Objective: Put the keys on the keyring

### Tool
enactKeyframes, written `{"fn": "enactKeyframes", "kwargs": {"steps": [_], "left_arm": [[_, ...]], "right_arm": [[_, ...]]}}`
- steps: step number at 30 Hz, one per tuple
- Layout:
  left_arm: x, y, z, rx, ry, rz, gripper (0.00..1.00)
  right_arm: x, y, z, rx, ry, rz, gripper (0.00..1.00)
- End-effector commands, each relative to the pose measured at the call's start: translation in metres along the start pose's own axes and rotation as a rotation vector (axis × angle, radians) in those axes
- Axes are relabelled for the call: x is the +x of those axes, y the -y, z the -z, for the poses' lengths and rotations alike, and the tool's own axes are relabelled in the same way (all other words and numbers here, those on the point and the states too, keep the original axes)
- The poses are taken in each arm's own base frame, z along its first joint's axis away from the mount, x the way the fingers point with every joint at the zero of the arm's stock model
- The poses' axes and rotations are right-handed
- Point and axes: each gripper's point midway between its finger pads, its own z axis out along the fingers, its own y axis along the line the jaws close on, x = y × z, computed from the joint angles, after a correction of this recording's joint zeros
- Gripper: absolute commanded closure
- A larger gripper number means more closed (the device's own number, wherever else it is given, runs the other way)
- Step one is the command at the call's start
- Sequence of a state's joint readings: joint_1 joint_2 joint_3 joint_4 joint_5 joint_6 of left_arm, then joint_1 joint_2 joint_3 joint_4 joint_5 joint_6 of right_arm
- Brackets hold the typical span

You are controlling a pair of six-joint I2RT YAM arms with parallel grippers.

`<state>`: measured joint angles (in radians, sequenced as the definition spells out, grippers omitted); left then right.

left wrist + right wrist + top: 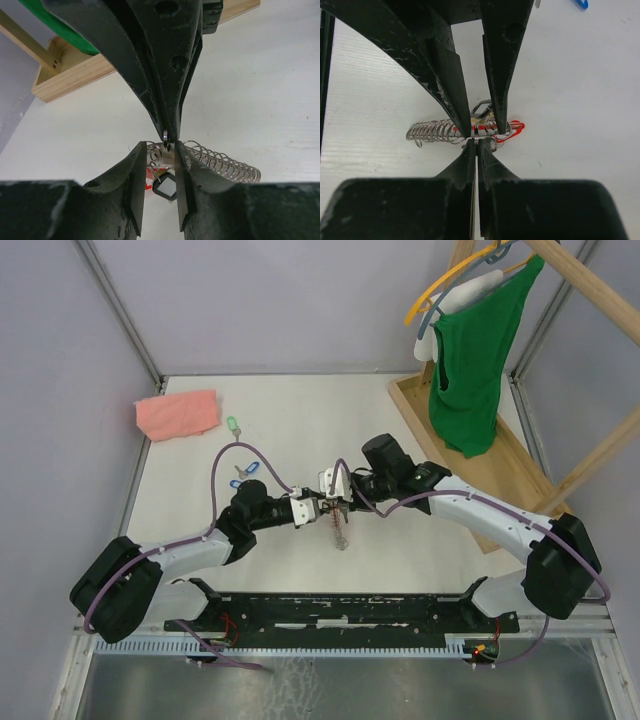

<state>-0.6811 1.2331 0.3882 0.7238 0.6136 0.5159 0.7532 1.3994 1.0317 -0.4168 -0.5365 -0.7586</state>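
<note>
The keyring, a grey strip with wire loops, a red band and a black tag, is held up over mid-table. My left gripper has its fingers on either side of the keyring's tag end and is closing on it. My right gripper is shut on a small silver ring of a key, held right at the keyring's loops; the key's red tag is in view. A green key and two blue keys lie on the table to the left. The red key is at the keyring's loops.
A pink folded cloth lies at the back left. A wooden rack with a green garment on a hanger stands at the back right. The arms' cables loop over the table's middle.
</note>
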Motion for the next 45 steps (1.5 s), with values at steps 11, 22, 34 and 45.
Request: {"fn": "enactKeyframes", "kwargs": {"steps": [11,22,34,45], "left_arm": [[-0.020,-0.003,-0.005,0.000,0.089,0.023,0.79],[-0.015,-0.008,0.005,-0.092,0.138,0.063,0.97],[-0.031,-0.006,0.011,-0.111,0.283,0.063,0.97],[-0.036,-0.002,0.009,-0.082,0.312,0.062,0.97]], "right_arm": [[-0.017,0.012,0.004,0.034,-0.014,0.046,0.99],[-0.016,0.012,0.013,0.084,0.036,0.065,0.81],[-0.009,0.011,0.025,0.073,0.269,-0.001,0.70],[-0.015,0.010,0.014,0.035,0.340,0.006,0.70]]}}
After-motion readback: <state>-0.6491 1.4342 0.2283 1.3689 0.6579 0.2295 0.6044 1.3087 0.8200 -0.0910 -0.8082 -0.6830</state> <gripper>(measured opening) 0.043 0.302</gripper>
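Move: The keyring's upper wire end sits about 1 cm to the right of the left fingertips, level with them; the right fingers are already shut on it, so it lies right at that hand. From the left hand, the coil hangs some 3 cm back, 2 cm right and 3 cm lower. The blue-tagged keys lie on the table roughly 7 cm ahead of the left hand, 18 cm to its left and 12 cm below. The keyring's wire end changes hands: the left fingers, already straddling it, close and pinch it while the right still grips, then the right fingers open. The right hand backs off some 2.5 cm to its right, then comes back partway, open and slightly higher, its fingertips tilting up about 15 degrees. The left keeps its pinch, tilting its fingertips up by a similar amount. ##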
